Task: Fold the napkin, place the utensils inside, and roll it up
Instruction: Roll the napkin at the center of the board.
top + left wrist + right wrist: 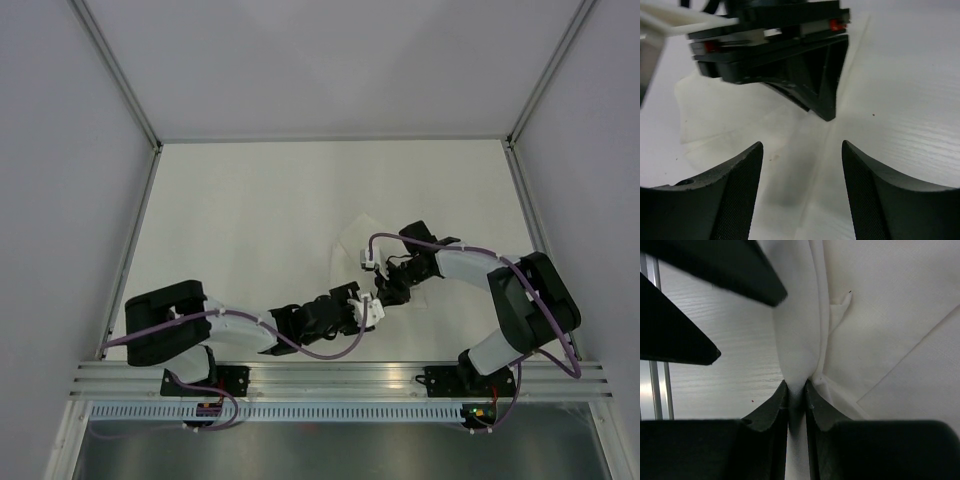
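Observation:
The white napkin lies mid-table, partly folded, with layered edges showing in the right wrist view. My right gripper is shut on a raised fold of the napkin, cloth pinched between its black pads; from above it sits at the napkin's near corner. My left gripper is open, its jaws wide apart over napkin cloth and nothing between them; it sits just in front of the right gripper. The left fingers show dark at the upper left of the right wrist view. The utensils are out of view.
The white table is boxed in by pale walls with metal corner posts. An aluminium rail runs along the near edge, where both arm bases are bolted. Purple cables loop off each arm.

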`<act>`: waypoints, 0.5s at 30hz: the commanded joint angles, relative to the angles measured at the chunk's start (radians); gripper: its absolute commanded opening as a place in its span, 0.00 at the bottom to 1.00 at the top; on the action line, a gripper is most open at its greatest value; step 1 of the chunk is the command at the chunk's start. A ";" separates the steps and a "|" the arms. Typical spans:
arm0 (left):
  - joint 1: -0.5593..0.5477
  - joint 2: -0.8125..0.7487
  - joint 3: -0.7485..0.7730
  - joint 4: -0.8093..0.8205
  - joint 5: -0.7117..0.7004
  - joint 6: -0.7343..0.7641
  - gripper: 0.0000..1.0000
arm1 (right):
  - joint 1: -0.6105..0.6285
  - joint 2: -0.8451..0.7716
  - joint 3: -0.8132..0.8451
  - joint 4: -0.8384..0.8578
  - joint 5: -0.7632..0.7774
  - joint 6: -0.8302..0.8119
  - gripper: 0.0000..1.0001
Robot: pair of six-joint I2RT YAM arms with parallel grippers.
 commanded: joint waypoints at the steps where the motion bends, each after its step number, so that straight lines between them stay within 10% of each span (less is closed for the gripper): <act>1: -0.042 0.079 0.076 -0.045 -0.006 0.159 0.70 | -0.010 0.046 -0.007 -0.061 0.029 -0.038 0.00; 15: -0.018 0.300 0.136 -0.010 0.000 0.308 0.70 | -0.016 0.072 0.014 -0.078 0.026 -0.039 0.00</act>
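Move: The napkin's rolled near edge, just left of where my right fingers pinch it, lies about 7 cm below my left hand, some 3 cm to its right and 2 cm ahead. My right gripper's pinch is about 5 cm to my left hand's right, 2 cm ahead and 7 cm below it. The napkin's flat part is centred about 9 cm ahead of my left hand, level with it sideways, 8 cm below. That stretch of rolled edge is about 2 cm left of my right hand, level with it fore and aft and in height. I sink my left hand about 5 cm towards the rolled edge, easing some 3 cm to the right as I come in beside my right gripper and levelling off at the end. The wrist rolls about 15 degrees, its left side rising, and my fingers stay wide open around the line of the roll. My right hand stays put, still pinching the roll. ##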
